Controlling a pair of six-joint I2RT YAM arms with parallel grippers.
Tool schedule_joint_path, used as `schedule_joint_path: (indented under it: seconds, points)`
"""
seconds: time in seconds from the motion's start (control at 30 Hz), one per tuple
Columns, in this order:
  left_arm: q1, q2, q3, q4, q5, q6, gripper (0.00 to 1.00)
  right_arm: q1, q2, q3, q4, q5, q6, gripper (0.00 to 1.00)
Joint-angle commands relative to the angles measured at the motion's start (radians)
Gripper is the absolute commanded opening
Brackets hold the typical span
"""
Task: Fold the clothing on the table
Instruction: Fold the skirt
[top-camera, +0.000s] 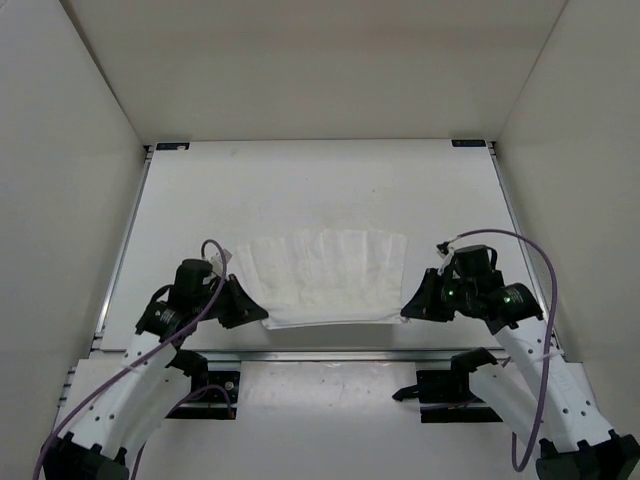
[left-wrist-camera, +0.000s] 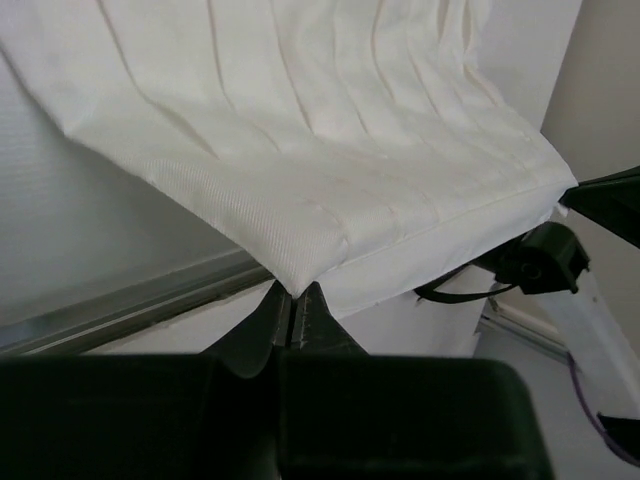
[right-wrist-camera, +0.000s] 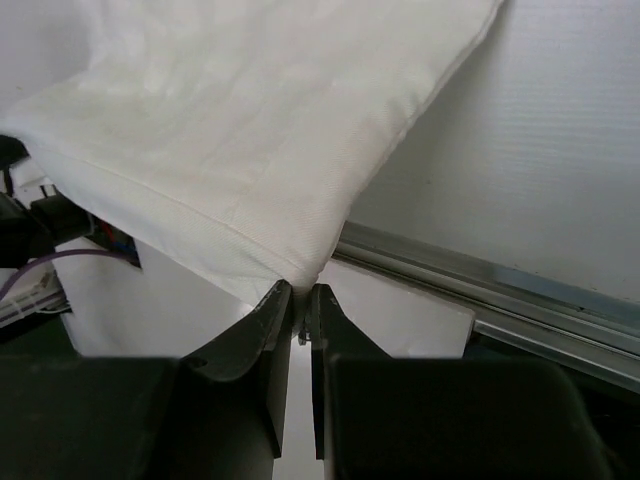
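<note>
The clothing (top-camera: 330, 275) is a thin white creased garment spread across the near middle of the table (top-camera: 320, 190), its near edge lifted off the surface. My left gripper (top-camera: 262, 315) is shut on the garment's near left corner (left-wrist-camera: 292, 285). My right gripper (top-camera: 406, 314) is shut on the near right corner (right-wrist-camera: 303, 283). In both wrist views the cloth (left-wrist-camera: 330, 150) stretches away from the pinched corner, taut between the two arms, with a second layer hanging below the top one (right-wrist-camera: 240, 150).
A metal rail (top-camera: 340, 354) runs along the table's near edge just behind the grippers. White enclosure walls (top-camera: 60, 200) stand to the left, right and back. Purple cables (top-camera: 540, 270) loop off both arms.
</note>
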Motion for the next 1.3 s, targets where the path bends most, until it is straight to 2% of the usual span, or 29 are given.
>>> schedule_joint_path:
  seconds: [0.0,0.07,0.17,0.33,0.43,0.63,0.8,0.93,1.03,1.27]
  points:
    - [0.079,0.163,0.116,0.024,-0.053,0.069,0.00,-0.126,0.078,0.119,-0.100,0.030,-0.170,0.00]
    - [0.110,0.287,0.197,0.080,-0.019,0.099,0.00,-0.183,0.179,0.208,-0.080,0.023,-0.238,0.01]
    - [0.145,0.467,0.315,0.165,-0.018,0.118,0.00,-0.180,0.313,0.292,-0.032,0.062,-0.261,0.01]
    - [0.188,0.755,0.487,0.291,0.040,0.127,0.00,-0.200,0.561,0.383,0.161,0.001,-0.290,0.00]
    - [0.202,0.861,0.561,0.300,0.043,0.146,0.00,-0.209,0.641,0.449,0.235,0.016,-0.296,0.00]
    - [0.246,0.975,0.625,0.326,0.060,0.155,0.00,-0.217,0.795,0.592,0.250,0.032,-0.321,0.00]
    - [0.237,0.931,0.642,0.296,0.051,0.164,0.00,-0.232,0.764,0.628,0.198,0.062,-0.339,0.00]
    - [0.225,0.848,0.610,0.274,0.031,0.167,0.00,-0.211,0.673,0.575,0.161,0.105,-0.341,0.00]
    - [0.200,0.779,0.543,0.259,0.033,0.167,0.00,-0.196,0.565,0.460,0.160,0.112,-0.315,0.00]
    - [0.167,0.472,0.277,0.239,-0.006,0.133,0.00,-0.202,0.288,0.244,0.117,0.112,-0.289,0.01]
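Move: Both hands hold the skirt's near edge by its corners, roughly 30 cm apart. From the left hand, the skirt's far edge has its middle about 20 cm ahead, 13 cm right and 9 cm below; the near table rail runs some 7 cm behind and 9 cm below. From the right hand that far edge is about 20 cm ahead, 17 cm left and 10 cm below, the rail again some 7 cm behind and 10 cm below. Forward together, the two hands swing the held edge about 21 cm out over the table in a shallow arc, rising 4 cm and dipping again, then lift and draw back towards the base some 7 to 8 cm. Both keep their pinch on the corners with the edge stretched between them; the right hand's fingers tip upward 10 to 15 degrees. ##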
